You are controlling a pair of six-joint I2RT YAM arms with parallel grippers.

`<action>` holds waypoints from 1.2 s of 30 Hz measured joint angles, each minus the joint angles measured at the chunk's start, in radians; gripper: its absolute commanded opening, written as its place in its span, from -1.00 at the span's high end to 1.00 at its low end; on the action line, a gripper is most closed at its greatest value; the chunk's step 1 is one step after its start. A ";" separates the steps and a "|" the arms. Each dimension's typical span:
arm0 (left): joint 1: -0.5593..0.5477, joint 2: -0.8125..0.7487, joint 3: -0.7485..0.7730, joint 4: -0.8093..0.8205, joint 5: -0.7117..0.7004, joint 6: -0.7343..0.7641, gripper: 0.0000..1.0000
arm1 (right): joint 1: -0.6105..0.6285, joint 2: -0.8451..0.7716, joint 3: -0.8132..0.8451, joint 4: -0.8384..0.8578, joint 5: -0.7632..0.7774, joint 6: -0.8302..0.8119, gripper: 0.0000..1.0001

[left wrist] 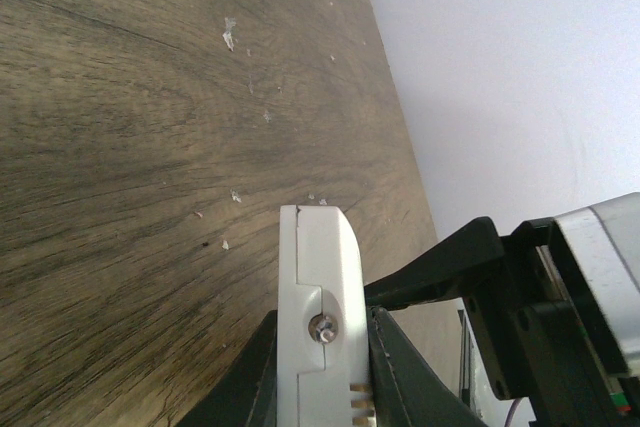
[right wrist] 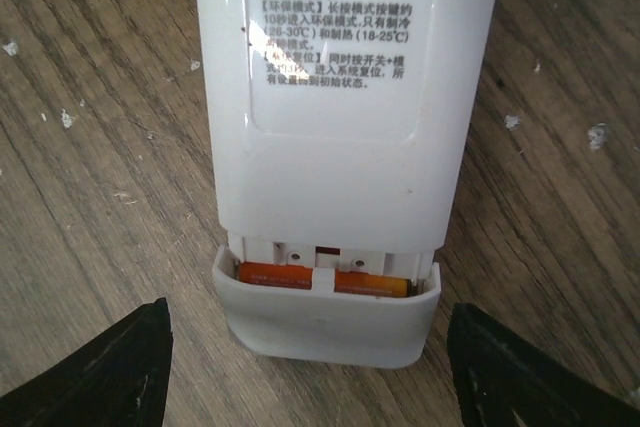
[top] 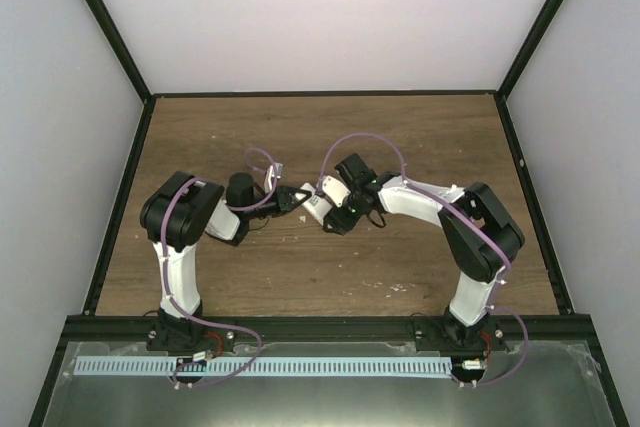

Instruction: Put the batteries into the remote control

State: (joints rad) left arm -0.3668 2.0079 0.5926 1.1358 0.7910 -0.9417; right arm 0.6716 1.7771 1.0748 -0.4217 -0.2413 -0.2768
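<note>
The white remote control [right wrist: 345, 127] shows its back with the printed label in the right wrist view. Near its end a narrow gap is open, and an orange-red battery [right wrist: 275, 275] lies across inside it, with a white tab over its middle. A second battery is not visible. My left gripper [left wrist: 322, 357] is shut on the remote [left wrist: 320, 277], seen edge-on above the table. My right gripper [right wrist: 320, 372] is open, its fingertips [right wrist: 100, 372] either side of the remote's end and apart from it. In the top view both grippers meet at the remote [top: 318, 199] mid-table.
The wooden table [top: 300, 267] carries small white crumbs [left wrist: 229, 35], which also show in the right wrist view [right wrist: 597, 135]. White walls and a black frame [top: 110, 37] enclose the table on three sides. Purple cables loop over both arms.
</note>
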 measured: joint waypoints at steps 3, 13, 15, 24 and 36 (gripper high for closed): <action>0.000 0.000 0.000 0.000 0.000 0.000 1.00 | -0.001 -0.016 0.000 -0.007 0.004 0.000 -0.33; 0.000 0.000 0.000 0.000 0.000 0.000 1.00 | -0.050 -0.051 0.000 -0.019 0.027 0.002 0.06; 0.000 0.000 0.000 0.000 0.000 0.000 1.00 | -0.054 -0.051 0.000 -0.019 0.027 0.003 0.08; 0.000 0.000 -0.001 0.001 0.000 0.000 1.00 | -0.055 -0.022 0.000 -0.018 0.005 0.004 0.22; 0.001 0.000 -0.006 0.008 -0.003 0.000 1.00 | -0.066 0.020 0.000 0.008 -0.046 0.018 0.38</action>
State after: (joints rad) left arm -0.3660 2.0079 0.5869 1.1439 0.7879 -0.9421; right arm 0.6060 1.7969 1.0748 -0.4137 -0.2871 -0.2592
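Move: The remote's loose battery cover lies between the open right fingertips, about 2 cm below the right hand point and barely 1 cm to its left. The batteries show just beyond the cover's edge, roughly 1 cm ahead and 2 cm left of the right hand. The remote's body is centred some 4 cm ahead and 4 cm left. From the left hand, gripping the remote's other end, the cover is about 7 cm back and 5 cm right. Lift the right gripper nearly 2 cm off the battery cover and carry it about 2.5 cm forward-right across the remote's end, drawing the fingers in to about half their gap. Then bring it down some 2 cm, easing slightly back, until one finger comes against the cover's outer edge. Keep the left gripper still, holding the remote. ##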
